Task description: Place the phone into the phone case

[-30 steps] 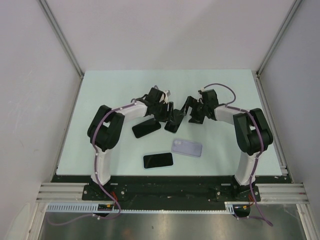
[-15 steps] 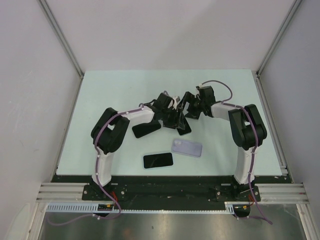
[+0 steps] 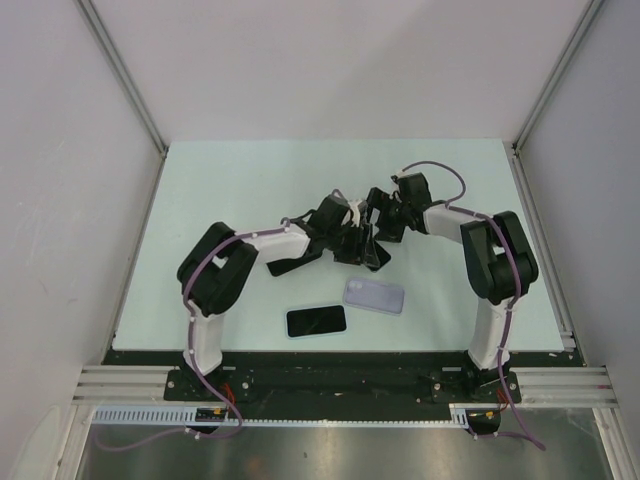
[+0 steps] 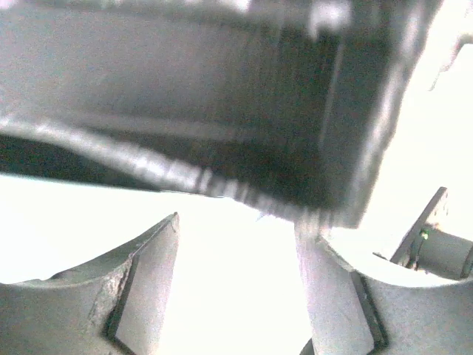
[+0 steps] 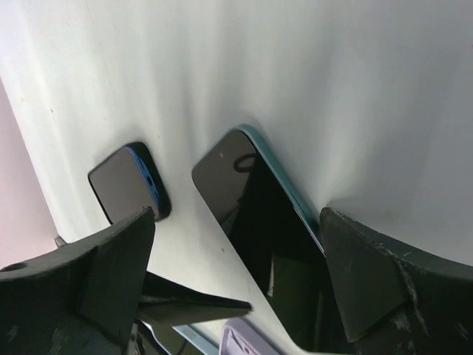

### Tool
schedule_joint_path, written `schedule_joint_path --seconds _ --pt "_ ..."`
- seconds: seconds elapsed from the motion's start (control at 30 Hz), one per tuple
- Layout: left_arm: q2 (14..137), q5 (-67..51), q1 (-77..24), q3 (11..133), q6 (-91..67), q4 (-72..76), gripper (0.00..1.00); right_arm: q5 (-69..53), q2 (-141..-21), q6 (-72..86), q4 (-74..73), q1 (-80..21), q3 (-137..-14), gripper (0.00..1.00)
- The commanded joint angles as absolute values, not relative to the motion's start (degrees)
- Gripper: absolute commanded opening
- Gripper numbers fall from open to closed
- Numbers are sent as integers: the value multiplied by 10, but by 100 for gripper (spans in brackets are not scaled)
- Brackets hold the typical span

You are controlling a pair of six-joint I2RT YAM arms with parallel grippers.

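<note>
A black phone is between the two grippers at mid-table. In the left wrist view the right gripper's black finger lies across just beyond my left gripper [image 4: 240, 220], whose right fingertip [image 4: 314, 244] nearly touches its corner; the jaws stand apart with only bright table between them. My right gripper [image 5: 236, 211] is open, and the left gripper's black fingertip shows beside its left finger. A phone [image 3: 316, 321] with a light blue rim lies face up near the front; the black phone between the grippers fills the right wrist view.
A lavender case [image 3: 374, 295] lies just right of the front phone. Another dark phone [image 3: 285, 267] with a blue rim lies partly under the left forearm. Left gripper [image 3: 350, 232] and right gripper [image 3: 382, 222] are almost touching.
My left gripper has shifted right, and the black phone has moved right with it. The right gripper has barely moved.
</note>
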State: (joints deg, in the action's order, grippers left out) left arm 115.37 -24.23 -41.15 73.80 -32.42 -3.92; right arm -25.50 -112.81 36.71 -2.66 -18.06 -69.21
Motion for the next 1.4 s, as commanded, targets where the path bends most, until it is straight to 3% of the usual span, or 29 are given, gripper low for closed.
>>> schedule_joint_path --seconds 0.0,0.3,0.57,0.73,1.0,1.37 --pt "1059 -265 -393 700 -287 -14 68 -230 -1072 324 -121 -158 -684 97" --pt "1055 -303 -312 717 -244 -18 69 -214 -1007 297 -163 -137 -637 99" --pt "1205 -269 -294 894 -190 -131 68 -246 -943 320 -119 -134 -512 99" --pt "1278 -267 -294 955 -180 -173 68 -267 -958 342 -80 -160 -494 99" --pt "1267 -290 -301 882 -198 -170 66 -299 -1033 397 25 -200 -488 99" --pt "1165 -339 -333 796 -239 -78 64 -294 -1036 388 31 -199 -487 99"
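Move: The phone lies slantwise between my hands, one end forward-left, the other back-right: its middle is about 4 cm ahead and 1 cm right of my left hand, and about 6 cm back and 2 cm left of my right hand, roughly 2 cm lower than both. From my left hand, the purple case is some 9 cm back and 3 cm right. The black-cased phone lies 17 cm left and about 1 cm ahead. I lift my left hand about 6 cm clear and arc it forward some 12 cm and left past the phone, lower it at the phone's forward-left end, then ease back and slightly left with a finger against that end. Meanwhile my right hand swings right, around the phone's back-right end, and back about 10 cm in all, then sweeps left again to that end. Both grippers stay open. ##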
